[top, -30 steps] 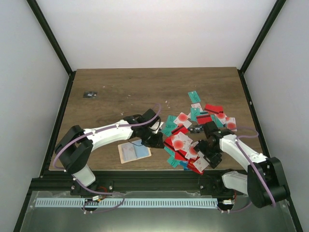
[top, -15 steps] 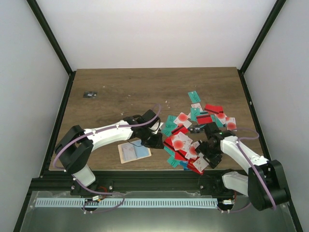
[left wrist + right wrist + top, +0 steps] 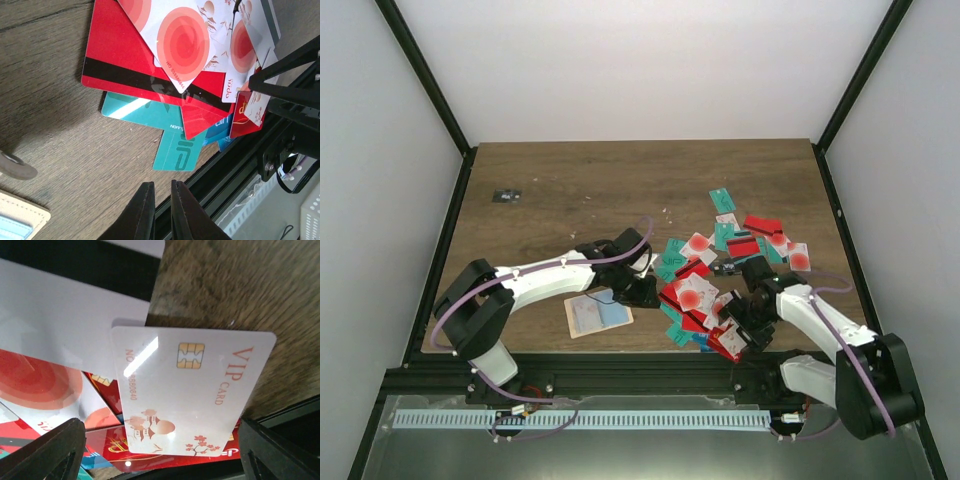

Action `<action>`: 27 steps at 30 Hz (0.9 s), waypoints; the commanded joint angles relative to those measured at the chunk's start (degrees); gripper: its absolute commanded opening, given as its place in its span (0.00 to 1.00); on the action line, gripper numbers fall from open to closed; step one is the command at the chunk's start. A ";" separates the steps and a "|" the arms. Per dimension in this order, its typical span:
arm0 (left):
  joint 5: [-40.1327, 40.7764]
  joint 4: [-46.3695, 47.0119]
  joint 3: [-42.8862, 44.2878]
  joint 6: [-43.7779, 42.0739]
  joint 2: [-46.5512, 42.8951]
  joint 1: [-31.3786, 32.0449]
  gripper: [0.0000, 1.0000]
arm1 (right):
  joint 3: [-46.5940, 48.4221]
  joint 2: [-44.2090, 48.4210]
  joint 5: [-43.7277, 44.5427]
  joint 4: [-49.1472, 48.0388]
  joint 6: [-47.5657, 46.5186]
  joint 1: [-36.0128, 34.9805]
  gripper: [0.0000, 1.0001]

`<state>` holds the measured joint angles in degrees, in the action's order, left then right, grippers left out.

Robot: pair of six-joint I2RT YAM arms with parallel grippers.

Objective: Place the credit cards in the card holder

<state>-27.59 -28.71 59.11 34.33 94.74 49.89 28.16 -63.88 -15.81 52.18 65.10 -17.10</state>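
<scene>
The credit cards (image 3: 720, 265) lie in a loose heap of red, teal, blue and white pieces on the right half of the table. The card holder (image 3: 598, 314) lies open near the front edge; its beige corner shows in the left wrist view (image 3: 22, 217). My left gripper (image 3: 642, 292) hovers between the holder and the heap, shut and empty (image 3: 161, 184), near a teal card (image 3: 180, 150) and a red striped card (image 3: 125, 55). My right gripper (image 3: 738, 328) is open wide (image 3: 160, 432), low over a white VIP card (image 3: 195, 390) at the heap's near edge.
A tiny dark flat object (image 3: 506, 195) lies at the far left of the table. The black front rail (image 3: 620, 375) runs right in front of the near cards and also shows in the left wrist view (image 3: 235, 175). White walls close in three sides.
My right gripper has crept a little toward the near edge of the heap. The left arm and the card holder have hardly moved.
</scene>
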 commanded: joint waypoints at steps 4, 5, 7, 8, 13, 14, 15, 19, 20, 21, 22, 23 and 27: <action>-0.88 1.88 -0.20 0.12 0.41 0.32 0.12 | -1.20 -1.47 -0.16 2.75 3.71 -1.76 0.86; -0.88 1.90 -0.22 0.08 0.36 0.38 0.12 | -1.34 -1.51 0.04 2.61 4.18 -1.80 0.86; -0.81 1.94 -0.43 0.04 0.28 0.36 0.12 | -1.04 -1.76 0.77 2.57 5.31 -1.79 0.86; -0.71 1.91 -0.60 0.04 0.12 0.34 0.12 | -0.82 -2.03 1.29 2.77 5.96 -1.85 0.86; -0.53 2.08 -1.38 -0.09 -0.16 0.38 0.12 | 0.18 -2.38 4.31 2.32 7.49 -1.82 0.81; -0.53 2.11 -1.49 -0.13 -0.01 0.37 0.12 | 0.04 -2.43 4.67 1.77 7.69 -1.87 0.77; -0.53 2.08 -1.46 -0.14 -0.05 0.34 0.12 | -0.23 -2.63 4.73 1.02 7.75 -1.80 0.72; -0.46 1.91 -1.41 -0.48 -0.02 0.36 0.12 | -0.92 -4.44 4.50 -0.85 7.39 -1.84 0.61; -0.45 1.84 -1.38 -0.54 -0.13 0.34 0.12 | -0.92 -5.08 4.41 -1.21 7.22 -1.80 0.60; -0.44 1.78 -1.44 -0.64 -0.09 0.38 0.12 | -0.76 -5.45 4.39 -1.43 6.97 -1.86 0.60; -0.40 1.76 -1.56 -0.73 -0.20 0.31 0.12 | -0.51 -5.74 4.34 -1.54 6.83 -1.80 0.57; -0.36 1.73 -1.62 -0.82 -0.18 0.33 0.12 | -0.22 -5.95 4.23 -1.62 6.69 -1.84 0.55; -0.18 1.49 -1.93 -1.02 -0.49 0.38 0.11 | 1.94 -6.00 3.97 -0.88 5.52 -1.83 0.49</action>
<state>-27.68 -27.55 58.00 34.24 94.76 49.93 30.04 -68.58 -16.10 53.06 71.40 -18.57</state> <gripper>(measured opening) 0.116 0.509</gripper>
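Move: The white VIP card lies almost under the open right fingers, its middle about 1 cm ahead of the hand point, 1 cm right and 1 cm below. The red card partly beneath it is some 2 cm left and 1 cm back. From the right hand, the red-circle card lies about 5 cm ahead and 4 cm left, the black-striped white card roughly 8 cm straight ahead. From the left hand, the VIP card is some 19 cm right, 8 cm back and 7 cm lower. Draw the right gripper back about 1 cm and a touch down over the white VIP card, letting the fingertips tip back and the wrist turn clockwise, each some 5 degrees. Then stay low and close the fingers from wide open to about half, bringing them onto the card's two long edges while easing nearly 1 cm forward again. ##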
